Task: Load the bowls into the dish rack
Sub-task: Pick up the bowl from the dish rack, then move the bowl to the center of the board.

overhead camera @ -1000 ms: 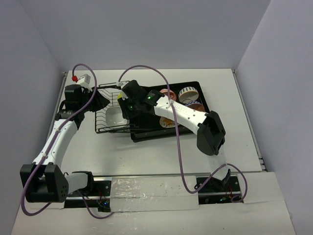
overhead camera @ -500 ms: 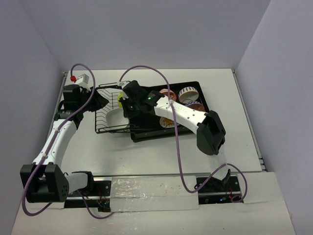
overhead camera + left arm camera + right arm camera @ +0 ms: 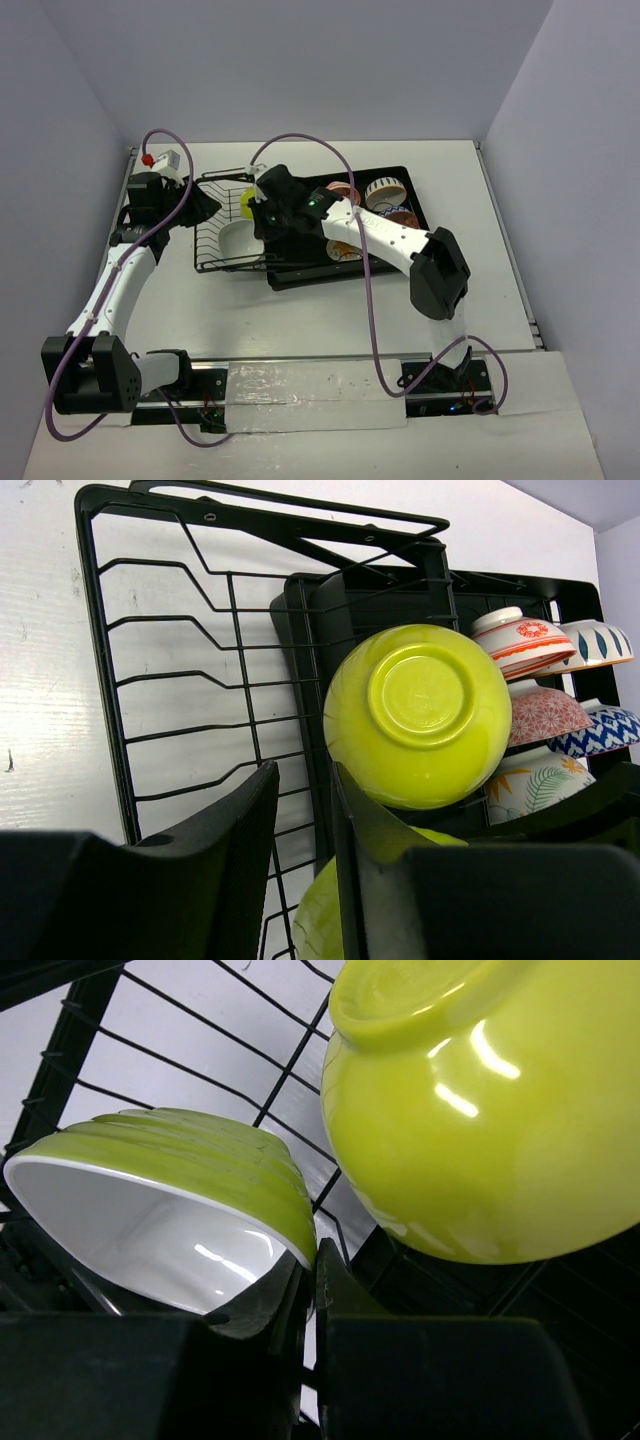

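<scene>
My right gripper [image 3: 312, 1260] is shut on the rim of a ribbed lime green bowl [image 3: 170, 1210] with a white inside, which lies tilted in the wire basket [image 3: 205, 255] of the black dish rack [image 3: 320, 278]. Close beside it a smooth yellow-green bowl [image 3: 415, 715] stands on edge, foot toward the left wrist camera. My left gripper [image 3: 208, 205] hovers at the basket's left side. Its jaws stand a narrow slit apart, with rack wires [image 3: 180, 680] crossing behind. Whether they pinch a wire I cannot tell. The ribbed bowl [image 3: 320, 920] peeks out below the right finger.
Several patterned bowls [image 3: 545, 680] stand on edge in the slatted tray at the right. In the top view they show as a cluster [image 3: 385, 190] behind the right forearm [image 3: 370, 232]. Purple cables loop over both arms.
The right gripper's jaws have closed onto the ribbed bowl's rim, and its elbow has drifted slightly right. The left arm has barely shifted.
</scene>
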You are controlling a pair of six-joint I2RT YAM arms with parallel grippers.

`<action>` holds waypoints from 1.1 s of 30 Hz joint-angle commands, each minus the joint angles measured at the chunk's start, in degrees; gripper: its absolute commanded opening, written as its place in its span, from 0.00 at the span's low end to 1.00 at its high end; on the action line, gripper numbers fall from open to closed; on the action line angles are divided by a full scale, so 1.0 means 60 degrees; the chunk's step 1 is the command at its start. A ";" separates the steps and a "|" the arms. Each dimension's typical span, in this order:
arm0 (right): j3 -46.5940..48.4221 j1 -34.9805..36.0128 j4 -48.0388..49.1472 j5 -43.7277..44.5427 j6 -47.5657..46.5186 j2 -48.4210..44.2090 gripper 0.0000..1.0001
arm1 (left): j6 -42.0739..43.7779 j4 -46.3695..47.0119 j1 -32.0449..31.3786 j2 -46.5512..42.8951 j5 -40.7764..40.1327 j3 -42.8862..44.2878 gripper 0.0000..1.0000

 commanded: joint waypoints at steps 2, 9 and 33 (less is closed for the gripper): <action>-0.0309 -0.0062 0.0115 -0.0186 0.0390 -0.1037 0.00 | -0.0033 0.0341 0.0045 -0.0127 0.0162 -0.0057 0.33; -0.0236 -0.0136 0.0466 -0.0508 0.0683 -0.1126 0.00 | -0.0033 0.0355 0.0045 -0.0157 0.0133 -0.0071 0.32; -0.2765 0.0054 -0.0206 -0.0890 0.0523 -0.5239 0.00 | -0.0179 0.0399 0.0631 -0.0376 0.0251 -0.0086 0.37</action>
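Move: The right hand already pinches the rim of the white-lined bowl in the wire end of the rack; that bowl's middle lies about 4 cm to its left and 3 cm back, a touch lower. The green bowl sits some 6 cm ahead, neither left nor right, about level with the hand; the leaf-patterned bowl is roughly 17 cm right and 4 cm back, slightly lower. From the left hand the white-lined bowl is about 5 cm right, 6 cm back and 8 cm below. Keeping its shut pinch on the white-lined bowl's rim, the right hand draws it up out of the rack, slowly for the first 3 cm or so, then fast, to about 14 cm in all. In the quick part it also swings back and right over the black tray, away from the green bowl, and the fingers tip upward some 15 degrees. ##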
